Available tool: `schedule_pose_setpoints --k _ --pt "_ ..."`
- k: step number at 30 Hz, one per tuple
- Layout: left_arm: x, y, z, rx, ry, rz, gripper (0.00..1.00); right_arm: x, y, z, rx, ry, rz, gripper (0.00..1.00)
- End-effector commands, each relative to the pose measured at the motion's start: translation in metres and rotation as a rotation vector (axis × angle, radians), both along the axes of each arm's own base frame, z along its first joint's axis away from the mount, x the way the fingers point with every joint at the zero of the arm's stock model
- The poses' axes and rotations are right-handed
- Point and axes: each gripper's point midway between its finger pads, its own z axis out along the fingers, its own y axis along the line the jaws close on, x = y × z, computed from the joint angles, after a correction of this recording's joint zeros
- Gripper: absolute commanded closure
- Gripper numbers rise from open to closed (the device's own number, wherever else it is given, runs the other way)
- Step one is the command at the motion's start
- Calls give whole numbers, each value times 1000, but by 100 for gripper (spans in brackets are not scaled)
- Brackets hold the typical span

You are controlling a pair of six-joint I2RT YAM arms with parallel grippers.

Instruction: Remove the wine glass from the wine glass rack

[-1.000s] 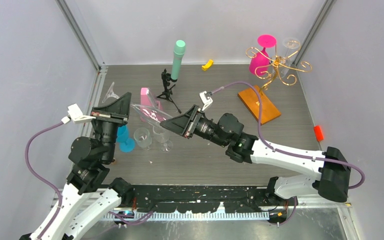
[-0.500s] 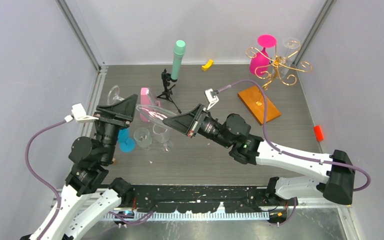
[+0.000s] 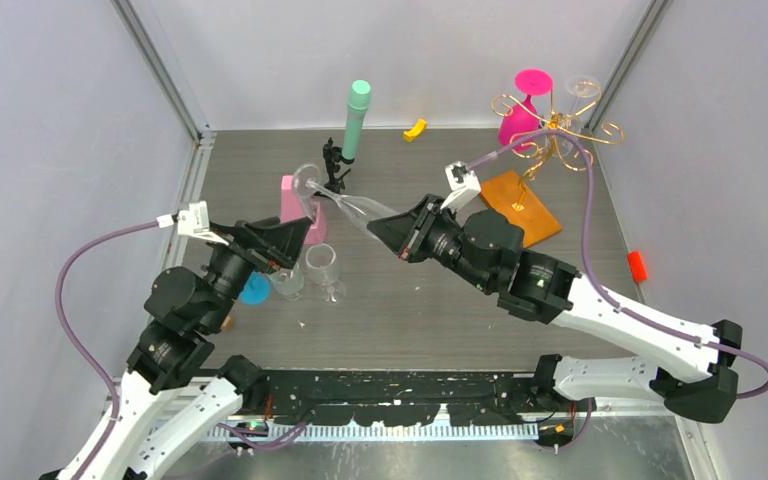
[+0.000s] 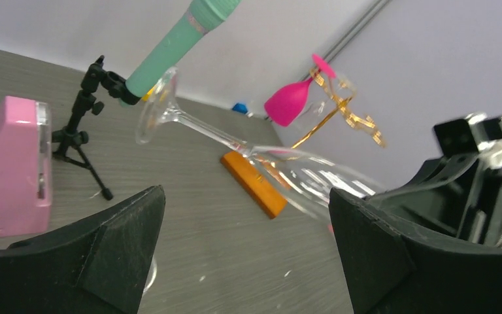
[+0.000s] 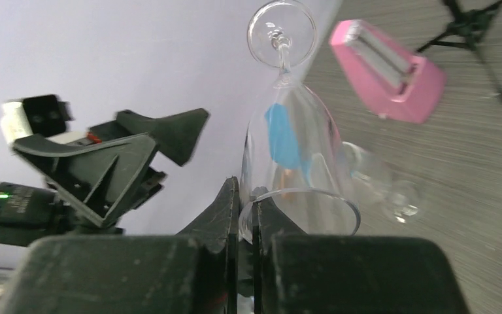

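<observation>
A clear wine glass (image 3: 345, 203) lies tilted in the air, foot toward the back left. My right gripper (image 3: 385, 225) is shut on the rim of its bowl (image 5: 294, 144), one finger inside and one outside. My left gripper (image 3: 295, 235) stands wide open to the left of the glass and holds nothing. In the left wrist view the glass (image 4: 202, 127) passes above and beyond the open gripper (image 4: 247, 196). The gold wire wine glass rack (image 3: 555, 130) stands at the back right on its orange base (image 3: 518, 205). A pink glass (image 3: 515, 120) and a clear glass (image 3: 580, 95) hang on it.
Two clear glasses (image 3: 320, 265) and a blue glass (image 3: 253, 290) sit on the table near the left gripper. A pink box (image 3: 295, 200) and a black tripod (image 3: 335, 165) holding a green cylinder (image 3: 357, 115) stand behind them. A yellow piece (image 3: 415, 128) and a red object (image 3: 638, 265) lie apart.
The left gripper opened and let go of the clear glass. The right gripper shut on its rim and carried it right and toward the back.
</observation>
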Motion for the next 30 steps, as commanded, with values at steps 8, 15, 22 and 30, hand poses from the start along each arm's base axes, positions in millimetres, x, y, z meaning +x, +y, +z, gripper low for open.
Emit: schedule_pose_setpoints --k 8,15,22,30 --pt "-8 15 -21 413 -9 -3 2 4 -78 -60 -617 117 -165 100" --pt "-6 17 -35 469 31 -2 2 -17 -77 -86 -868 160 19 100" --pt "-11 33 -37 478 51 54 2 -25 -40 -119 -1014 202 207 100" --pt "-20 48 -38 479 48 96 2 -24 -10 -148 -1121 229 299 100"
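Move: The wine glass is already in the right fingers, held by its rim with the foot pointing out forward and left. The bare table spot it is going to is about 4 cm ahead of that hand, 3 cm left and 40 cm below. The nearer standing glass is some 6 cm ahead and 12 cm left, the second one 6 ahead and 20 left, both about 31 cm down. From the left hand, the spot is about 4 cm ahead, 11 right and 40 below. The wine glass, still pinched at its rim, is swung foot-down by the right wrist through nearly 70 degrees as that hand sinks about 16 cm towards the bare table right of the standing glasses, swerving right first, then partly back left. The left hand, already open, withdraws from it, down and to the left, rolling its left side up. ##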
